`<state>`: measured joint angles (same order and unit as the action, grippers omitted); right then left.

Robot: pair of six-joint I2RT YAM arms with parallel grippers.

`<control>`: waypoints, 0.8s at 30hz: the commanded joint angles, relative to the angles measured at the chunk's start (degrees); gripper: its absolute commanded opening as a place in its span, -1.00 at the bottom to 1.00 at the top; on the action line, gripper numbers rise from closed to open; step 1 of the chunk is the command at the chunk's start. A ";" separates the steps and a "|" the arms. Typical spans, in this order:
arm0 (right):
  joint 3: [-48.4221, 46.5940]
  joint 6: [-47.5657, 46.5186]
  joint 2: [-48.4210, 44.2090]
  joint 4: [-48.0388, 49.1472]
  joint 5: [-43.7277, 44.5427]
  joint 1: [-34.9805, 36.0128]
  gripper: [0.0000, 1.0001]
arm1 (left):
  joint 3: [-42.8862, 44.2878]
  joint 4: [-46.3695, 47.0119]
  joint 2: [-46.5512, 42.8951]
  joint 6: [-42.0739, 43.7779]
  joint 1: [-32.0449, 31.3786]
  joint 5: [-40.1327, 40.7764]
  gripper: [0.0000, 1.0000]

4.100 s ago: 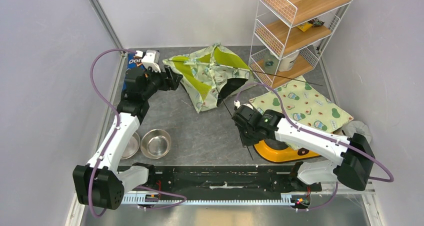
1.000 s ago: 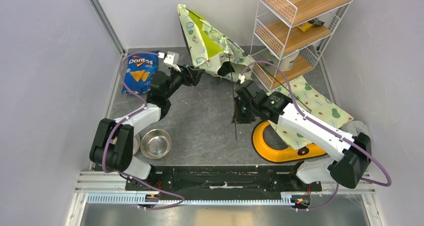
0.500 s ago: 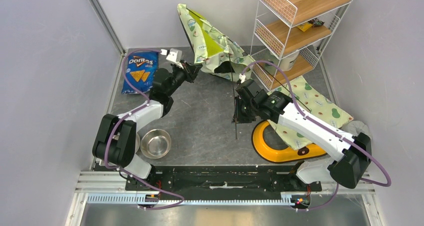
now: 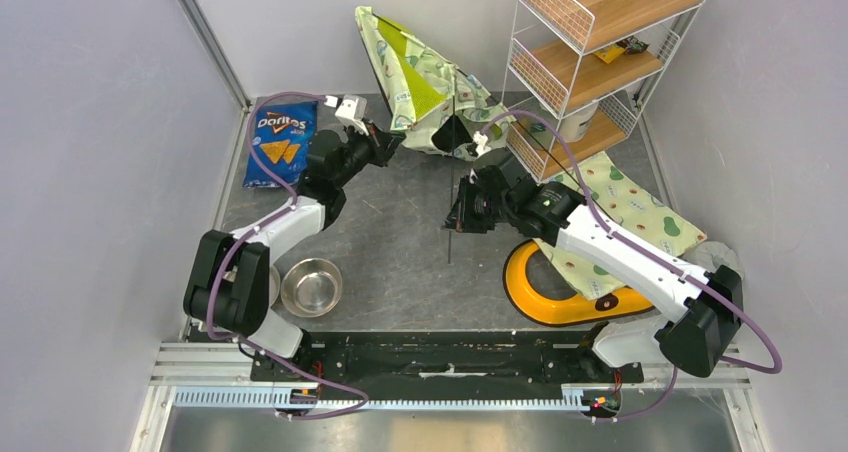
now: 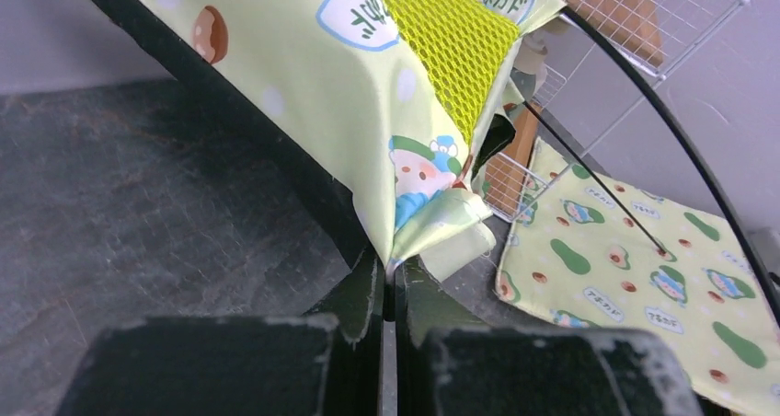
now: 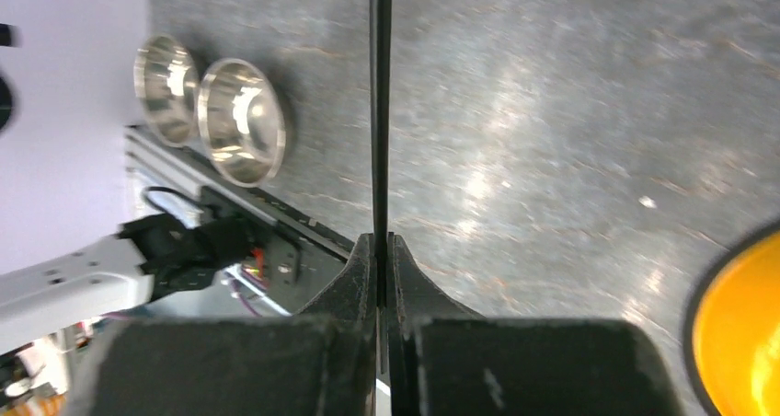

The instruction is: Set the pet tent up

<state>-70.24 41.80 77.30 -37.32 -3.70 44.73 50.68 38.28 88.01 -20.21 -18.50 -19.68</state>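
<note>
The pet tent (image 4: 420, 87), pale green with avocado print and lime mesh, stands half raised against the back wall. My left gripper (image 4: 392, 140) is shut on its lower left fabric corner; the left wrist view shows that corner (image 5: 432, 236) pinched between the jaws of the left gripper (image 5: 394, 267). My right gripper (image 4: 462, 212) hangs over the mid floor, shut on a thin black pole (image 4: 451, 242) that slants down from the tent. In the right wrist view the pole (image 6: 380, 112) runs straight out of the closed right gripper (image 6: 381, 241).
A Doritos bag (image 4: 279, 144) lies at the back left. Two steel bowls (image 4: 311, 286) sit by the left arm's base. A yellow curved object (image 4: 560, 292) and the matching printed mat (image 4: 620, 212) lie on the right. A wire shelf (image 4: 590, 52) stands at the back right.
My left gripper has closed on the tent's corner. My right gripper has shifted a little left and tilted, swinging the pole's lower end leftward.
</note>
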 commanded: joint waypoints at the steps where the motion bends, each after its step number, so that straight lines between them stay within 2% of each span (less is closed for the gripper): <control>1: -2.57 4.68 0.51 17.19 -0.66 -1.93 -1.00 | 4.56 -7.50 -2.63 -5.82 -0.56 -2.15 -0.96; 7: -2.51 11.30 3.44 28.59 -2.24 -1.92 -1.00 | 5.11 -8.27 -3.75 -10.31 -0.72 -3.36 -0.96; 14: -4.37 12.65 6.93 36.81 6.45 -2.16 -1.00 | 6.15 -15.56 -6.63 -13.65 -0.69 -4.78 -0.96; 24: -5.77 13.59 11.05 45.86 15.40 -3.74 -1.00 | -0.03 -21.00 -13.82 -15.31 -0.65 -4.66 -0.96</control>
<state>-73.32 56.40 86.32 1.17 -1.23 44.66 53.63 21.15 78.17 -33.04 -18.50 -21.06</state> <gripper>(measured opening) 0.020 0.047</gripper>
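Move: The left hand already pinches the tent corner. That corner lies about 19 cm ahead of the right hand, 9 cm to its left and 4 cm higher. The right hand already holds the pole, whose free end lies some 24 cm back, 9 cm right and 8 cm below the left hand. From the right hand, the tent body is roughly 26 cm ahead, 3 cm left and 7 cm up; the yellow ring is 30 cm right, 4 cm back and 20 cm down. Keeping its pinch on the pole just short of the free end, the right hand carries it up, forward and left, roughly 9 to 10 cm each way, towards the held tent corner, while the wrist rolls some 30 degrees, left side rising. The left hand keeps the corner shut in its fingers and draws it about 4 cm back and as much up, its fingers tipping down slightly. ##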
